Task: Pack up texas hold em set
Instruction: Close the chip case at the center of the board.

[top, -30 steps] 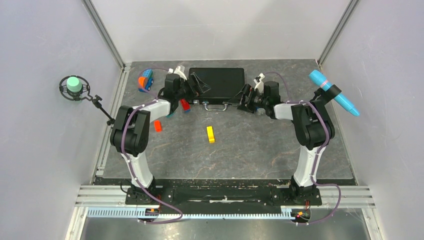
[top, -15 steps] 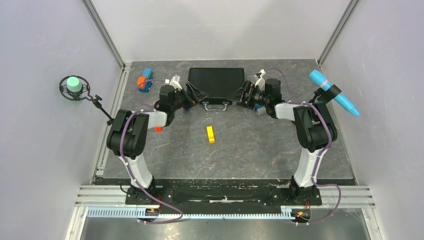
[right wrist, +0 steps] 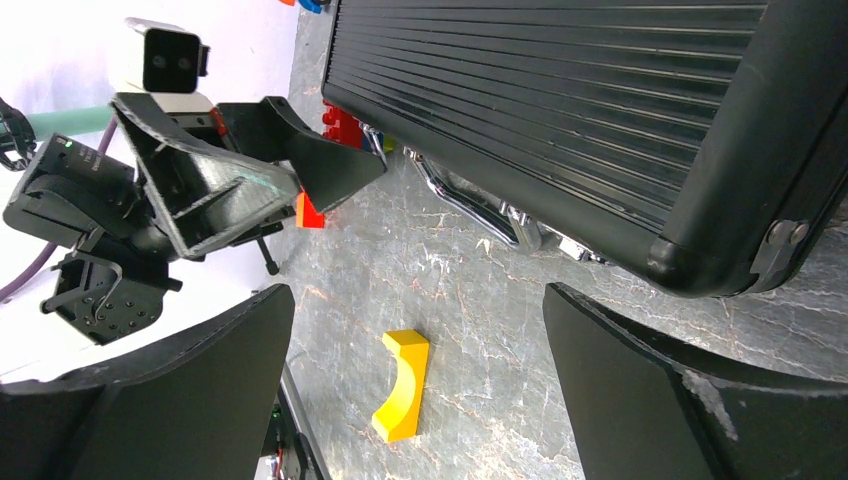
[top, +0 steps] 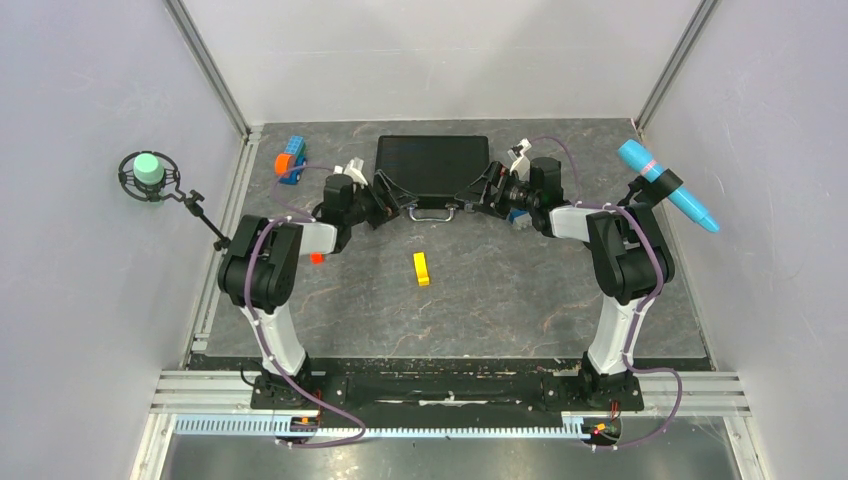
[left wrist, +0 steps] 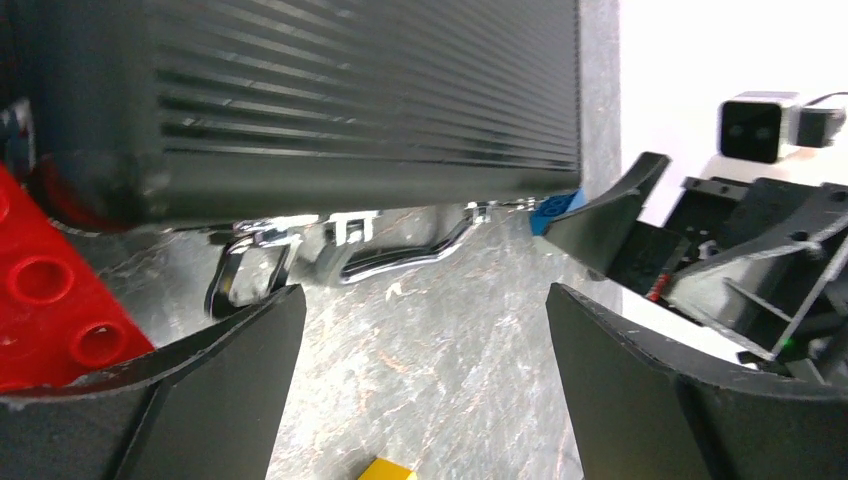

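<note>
The texas hold em set is a black ribbed briefcase (top: 432, 165) lying shut at the back of the table, its silver handle (top: 430, 211) facing the arms. No chips show. My left gripper (top: 390, 193) is open at the case's front left corner, with only bare table between its fingers (left wrist: 240, 380). The case (left wrist: 350, 90) and its handle (left wrist: 400, 250) fill the top of the left wrist view. My right gripper (top: 482, 190) is open at the front right corner, and the case (right wrist: 560, 100) lies just beyond its fingers (right wrist: 620, 370). Neither gripper holds anything.
A yellow curved block (top: 421, 268) lies in front of the case, also seen as the yellow block (right wrist: 400, 385). A red brick (left wrist: 50, 290) sits by my left finger. A blue and orange brick (top: 290, 158) lies at the back left, and a small red piece (top: 317, 257) by the left arm.
The left gripper has drawn back from the case's left side to its front left corner. The right gripper shifted a little farther back along the right corner, then stayed still. The case has not moved.
</note>
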`<state>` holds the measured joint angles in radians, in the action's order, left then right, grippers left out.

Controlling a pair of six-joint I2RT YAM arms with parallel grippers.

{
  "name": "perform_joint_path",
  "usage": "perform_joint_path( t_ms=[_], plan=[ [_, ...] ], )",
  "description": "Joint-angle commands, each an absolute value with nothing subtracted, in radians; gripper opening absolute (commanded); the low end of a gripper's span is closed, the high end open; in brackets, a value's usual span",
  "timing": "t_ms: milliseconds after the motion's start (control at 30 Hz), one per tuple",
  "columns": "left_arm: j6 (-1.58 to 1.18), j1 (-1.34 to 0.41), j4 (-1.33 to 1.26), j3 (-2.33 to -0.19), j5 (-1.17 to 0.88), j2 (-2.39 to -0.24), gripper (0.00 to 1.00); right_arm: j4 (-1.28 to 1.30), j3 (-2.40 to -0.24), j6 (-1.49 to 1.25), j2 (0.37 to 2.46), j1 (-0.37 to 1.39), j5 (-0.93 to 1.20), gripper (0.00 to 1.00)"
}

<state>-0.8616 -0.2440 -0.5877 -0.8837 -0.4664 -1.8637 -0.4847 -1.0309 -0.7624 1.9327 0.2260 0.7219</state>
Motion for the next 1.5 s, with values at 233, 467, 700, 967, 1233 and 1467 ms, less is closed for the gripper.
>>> perform_joint_path(
  t_ms=[233, 467, 700, 967, 1233, 1467],
  plan=[
    [-0.773, -0.245, -0.401, -0.945, -0.346, -1.907, 0.97, -0.503, -1.042, -0.745, 1.932, 0.224, 0.732, 0.98],
    [-0.756, -0.247, -0.379, -0.939, -0.334, -1.866, 0.96, -0.461, -1.055, -0.71, 1.921, 0.224, 0.718, 0.98],
    [-0.72, -0.286, -0.295, -0.933, -0.269, -1.744, 0.96, -0.347, -1.092, -0.627, 1.873, 0.23, 0.664, 0.98],
    [-0.647, -0.339, -0.108, -0.945, -0.087, -1.557, 0.97, -0.088, -1.197, -0.396, 1.794, 0.287, 0.465, 0.98],
    [-0.592, -0.342, 0.112, -0.97, 0.101, -1.398, 1.0, 0.097, -1.215, -0.129, 1.705, 0.368, -0.012, 0.98],
    [-0.57, -0.334, 0.254, -0.947, 0.175, -1.271, 1.0, 0.023, -1.128, -0.126, 1.633, 0.364, -0.13, 0.98]
  ],
)
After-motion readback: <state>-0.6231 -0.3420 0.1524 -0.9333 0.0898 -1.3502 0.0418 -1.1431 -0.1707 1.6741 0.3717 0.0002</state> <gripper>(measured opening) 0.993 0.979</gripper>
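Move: The left latch on the closed chip case's front lies about 2 cm left, 1 cm ahead and 4 cm below the left hand. From that hand, the case handle is roughly 7 cm right and 3 cm back, and the red block about 7 cm left and 1 cm back. For the right hand, the right latch is about 1 cm ahead, straight in line sideways and 5 cm below; the blue-white block lies some 9 cm right and 4 cm back. Open left hand dips about 3 cm at left latch, then withdraws up, left and back; right hand retreats right. ##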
